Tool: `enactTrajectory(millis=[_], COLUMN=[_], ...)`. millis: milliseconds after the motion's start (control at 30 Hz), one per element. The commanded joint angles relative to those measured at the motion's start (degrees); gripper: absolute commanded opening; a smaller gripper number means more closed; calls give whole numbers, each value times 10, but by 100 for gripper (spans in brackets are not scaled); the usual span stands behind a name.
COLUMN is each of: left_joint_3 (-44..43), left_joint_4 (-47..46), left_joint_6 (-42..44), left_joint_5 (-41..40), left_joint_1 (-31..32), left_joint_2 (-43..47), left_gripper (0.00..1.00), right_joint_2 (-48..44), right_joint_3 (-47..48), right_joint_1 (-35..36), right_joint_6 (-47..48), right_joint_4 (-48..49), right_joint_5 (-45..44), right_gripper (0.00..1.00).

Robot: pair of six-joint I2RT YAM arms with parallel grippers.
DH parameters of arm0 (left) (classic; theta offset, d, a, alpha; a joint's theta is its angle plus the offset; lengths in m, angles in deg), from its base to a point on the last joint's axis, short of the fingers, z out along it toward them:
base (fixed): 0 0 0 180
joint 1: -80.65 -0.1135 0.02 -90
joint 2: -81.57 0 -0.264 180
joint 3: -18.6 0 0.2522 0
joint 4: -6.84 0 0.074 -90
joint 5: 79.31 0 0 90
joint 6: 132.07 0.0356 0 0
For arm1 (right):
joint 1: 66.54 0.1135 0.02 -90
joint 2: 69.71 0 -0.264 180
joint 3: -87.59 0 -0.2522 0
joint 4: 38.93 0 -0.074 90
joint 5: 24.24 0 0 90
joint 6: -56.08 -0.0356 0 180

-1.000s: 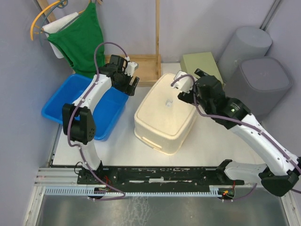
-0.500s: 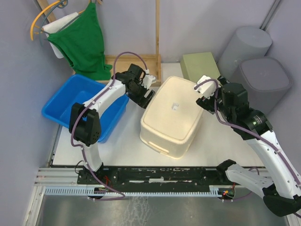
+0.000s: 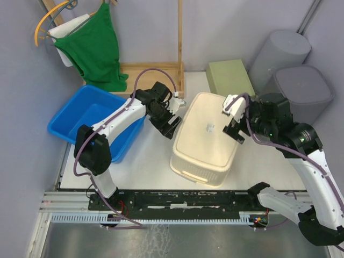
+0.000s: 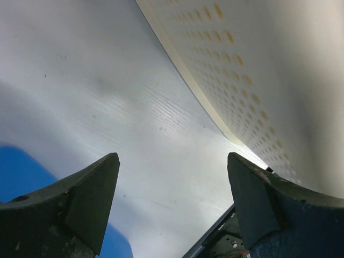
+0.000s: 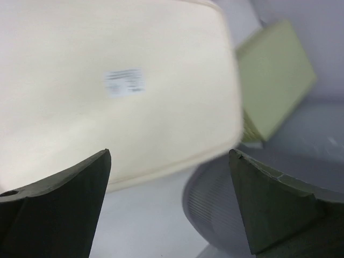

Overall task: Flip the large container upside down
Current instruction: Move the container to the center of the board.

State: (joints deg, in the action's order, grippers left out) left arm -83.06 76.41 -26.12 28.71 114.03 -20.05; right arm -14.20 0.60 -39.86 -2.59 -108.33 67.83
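Note:
The large container [image 3: 207,140] is a cream plastic tub lying bottom-up in the middle of the table, a small label on its upturned base. My left gripper [image 3: 171,116] stands open just off its left side, nothing between the fingers; in the left wrist view the perforated wall of the container [image 4: 269,80] rises to the right of the left gripper [image 4: 172,161]. My right gripper [image 3: 232,119] is open by the container's right edge, apart from it. In the blurred right wrist view the container's base [image 5: 107,80] lies beyond the right gripper [image 5: 169,156].
A blue tub [image 3: 88,121] sits at the left. A pale green box [image 3: 230,77] and two grey bins [image 3: 298,91] stand at the back right. A wooden stand [image 3: 156,72] and a green cloth on a hanger [image 3: 94,45] are at the back left.
The container has slid right and towards the near edge, now flat on its rim. Both grippers followed it. The right arm moved towards the near edge and its jaws widened.

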Motion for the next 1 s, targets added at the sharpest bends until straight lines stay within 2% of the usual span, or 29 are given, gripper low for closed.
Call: enactTrajectory(millis=[0, 233, 333, 600, 767, 967], left_joint_3=[7, 8, -6, -102, -174, -235], left_joint_4=[33, 32, 33, 118, 208, 237], left_joint_6=[29, 16, 18, 62, 126, 136], left_joint_5=[22, 74, 99, 222, 305, 322], left_joint_1=[-2, 7, 14, 30, 58, 92], left_joint_2=[45, 33, 13, -72, -117, -163], left_gripper=[88, 88, 88, 88, 89, 89], right_joint_2=[12, 88, 81, 54, 45, 52], right_joint_3=[54, 70, 70, 65, 66, 94], right_joint_1=[29, 66, 66, 65, 65, 65], right_joint_6=[115, 135, 121, 133, 167, 234], right_joint_4=[-215, -224, -188, -207, -251, -332], right_joint_5=[360, 392, 402, 415, 442, 491], right_gripper=[100, 99, 99, 98, 99, 100])
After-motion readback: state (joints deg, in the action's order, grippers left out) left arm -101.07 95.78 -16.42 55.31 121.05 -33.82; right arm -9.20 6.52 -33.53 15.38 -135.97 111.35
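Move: The upturned cream container's middle is about 14 cm right of the left hand, 3 cm nearer and roughly level; its left side is close beside the fingers. From the right hand, that middle is 10 cm left, 1 cm ahead and some 21 cm below. From the left hand, the blue tub is about 35 cm left and 4 cm ahead. From the right hand, the green box is about 27 cm ahead and 4 cm right, the grey bin 10 cm ahead and 26 cm right. The container's left side is pushed along to the right by the open left hand, which first draws back, then sweeps right as well, ending about 8 cm back and 8 cm right while its fingertips tilt back. The right hand, open above the container, swings quickly back some 15 cm and left about 8 cm, turning counter-clockwise and tipping down over the near part. ##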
